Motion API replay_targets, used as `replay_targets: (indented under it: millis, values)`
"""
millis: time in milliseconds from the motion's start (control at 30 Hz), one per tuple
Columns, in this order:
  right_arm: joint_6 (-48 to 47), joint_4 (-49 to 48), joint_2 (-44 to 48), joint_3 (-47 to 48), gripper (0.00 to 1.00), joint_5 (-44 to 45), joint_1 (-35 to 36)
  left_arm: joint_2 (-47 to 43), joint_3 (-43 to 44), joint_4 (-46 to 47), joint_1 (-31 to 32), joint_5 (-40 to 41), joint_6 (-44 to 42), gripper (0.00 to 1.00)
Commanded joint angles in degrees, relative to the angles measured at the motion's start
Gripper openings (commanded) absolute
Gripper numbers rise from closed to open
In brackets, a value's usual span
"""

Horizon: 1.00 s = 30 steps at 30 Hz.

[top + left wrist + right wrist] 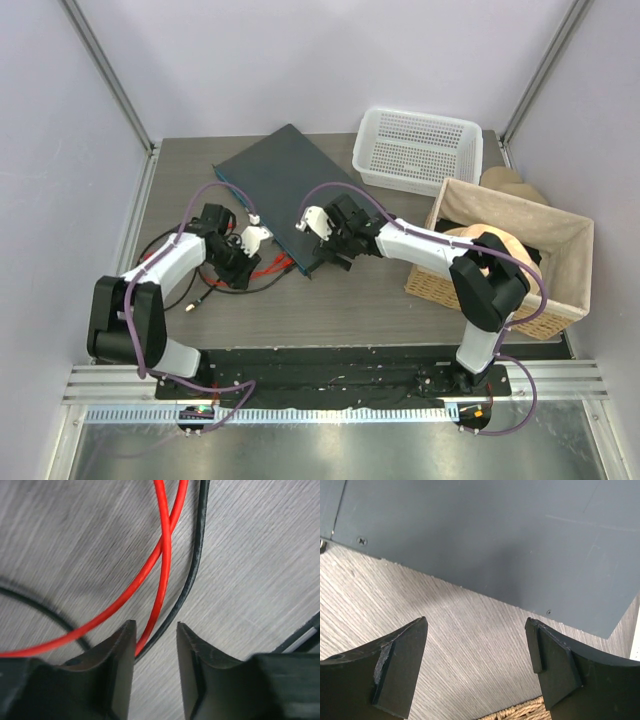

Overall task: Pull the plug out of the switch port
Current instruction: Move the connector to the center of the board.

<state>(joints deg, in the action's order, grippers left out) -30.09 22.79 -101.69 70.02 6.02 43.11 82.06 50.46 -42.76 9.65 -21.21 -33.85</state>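
The switch (285, 185) lies flat at the table's middle, with its narrow front edge facing left. A red cable (272, 268) runs from near that edge's near end. I cannot make out the plug. My left gripper (243, 268) hangs low beside the front edge. In the left wrist view it (156, 626) is open, the red cable (165, 555) and a black cable (192, 575) run on the table toward the gap, and nothing is clamped. My right gripper (338, 258) is wide open at the switch's near right side. In its own view it (476, 622) is over bare table below the switch's top (490, 535).
A white perforated basket (418, 150) stands at the back right. A wicker basket (505, 255) with a beige lining sits on the right, close behind the right forearm, and its rim (520, 712) shows in the right wrist view. Loose black cables (165, 262) loop at the left.
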Motion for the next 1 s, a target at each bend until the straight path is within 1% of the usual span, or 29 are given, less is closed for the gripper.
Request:
replay_targets:
  millis: [0, 33, 100, 133, 233, 267, 300, 333, 400, 433, 467, 533, 567, 633, 667, 700, 833, 867, 967]
  values:
    - [-0.9, -1.5, 3.6, -0.8, 0.87, -0.7, 0.0, 2.1, -0.4, 5.0, 1.0, 1.3, 2.1, 0.38]
    - [-0.9, -1.5, 3.6, -1.0, 0.87, -0.7, 0.0, 2.3, -0.3, 5.1, 1.0, 1.8, 2.1, 0.31]
    - [-1.0, -1.5, 3.5, -1.4, 0.87, -0.9, 0.0, 1.7, 0.3, 4.6, 0.9, 2.7, 1.6, 0.23]
    - [-0.9, -1.6, 3.5, -1.5, 0.87, -1.0, 0.1, 1.2, 0.4, 3.9, 0.9, 3.1, 1.1, 0.14]
    - [-0.9, -1.8, 3.4, -1.6, 0.88, -0.8, 0.0, -2.5, 0.9, -0.6, 0.8, 4.0, -3.9, 0.01]
    - [-0.9, -1.9, 3.3, -1.6, 0.88, -0.7, 0.0, -4.1, 0.6, -2.0, 0.5, 3.6, -6.0, 0.0]
    - [-1.0, -2.0, 3.3, -1.6, 0.88, -0.5, 0.0, -7.2, 0.6, -5.5, -0.5, 2.9, -8.3, 0.0]
    - [-1.0, -2.0, 3.3, -1.6, 0.88, -0.4, -0.1, -9.3, 0.5, -7.5, -1.4, 1.8, -13.7, 0.0]
    - [-1.0, -2.0, 3.3, -1.7, 0.88, -0.2, -0.2, -13.6, 0.5, -12.0, -3.7, 0.6, -17.8, 0.0]
    - [-0.8, -2.0, 3.2, -1.7, 0.88, -0.3, -0.4, -14.6, 1.0, -13.5, -4.7, 0.0, -21.7, 0.0]
    - [-0.7, -2.0, 3.0, -1.9, 0.88, -0.3, -0.3, -15.5, 2.4, -16.3, -5.7, -1.2, -23.0, 0.0]
    - [-0.7, -2.0, 2.7, -2.0, 0.88, -0.5, -0.3, -17.1, 4.5, -18.3, -8.1, -1.7, -24.9, 0.0]
    - [-0.7, -2.0, 2.6, -2.0, 0.88, -0.5, -0.3, -17.3, 7.0, -20.0, -8.9, -1.8, -26.3, 0.0]
    - [-0.7, -2.0, 2.4, -1.9, 0.88, -0.7, -0.3, -17.2, 9.6, -21.0, -12.5, -1.9, -27.1, 0.0]
    - [-0.7, -2.0, 2.1, -1.8, 0.88, -0.7, -0.3, -17.0, 11.7, -21.6, -14.8, -1.9, -28.1, 0.0]
    - [-0.7, -2.0, 2.0, -1.7, 0.88, -0.6, -0.2, -16.6, 12.6, -22.4, -15.9, -1.1, -29.8, 0.0]
    - [-0.7, -2.0, 1.5, -1.1, 0.89, -0.7, -0.3, -13.4, 13.6, -26.2, -20.5, 1.0, -39.2, 0.0]
    - [-0.7, -2.0, 1.3, -0.9, 0.89, -0.7, -0.4, -12.7, 13.5, -28.8, -21.9, 0.9, -43.7, 0.01]
    - [-0.6, -1.9, 1.1, -0.9, 0.89, -0.7, -0.3, -10.2, 12.6, -31.3, -22.0, 1.0, -47.0, 0.04]
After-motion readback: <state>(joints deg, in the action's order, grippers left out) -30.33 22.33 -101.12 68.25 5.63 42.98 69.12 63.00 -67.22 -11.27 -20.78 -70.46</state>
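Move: The red cable runs between the left hand's open fingers, practically under them, about 2 cm down, with the black cable right beside it. From this hand the red plug at the switch edge is roughly 10 cm to the right and 6 cm ahead; the black cable's loose connector lies some 10 cm to the left and 5 cm back. For the right hand, the red cable at the left fingers is about 21 cm to the left, 7 cm back and 4 cm lower. The red cable is pinched as the left hand dips about a centimetre and shuts its half-open fingers on it. The hand then hoists the cable and carries it off to the left, away from the switch, rising some 11 cm and going about 10 cm left, the fingertips tilting forward by roughly 15 degrees, before easing down slightly at the end. ##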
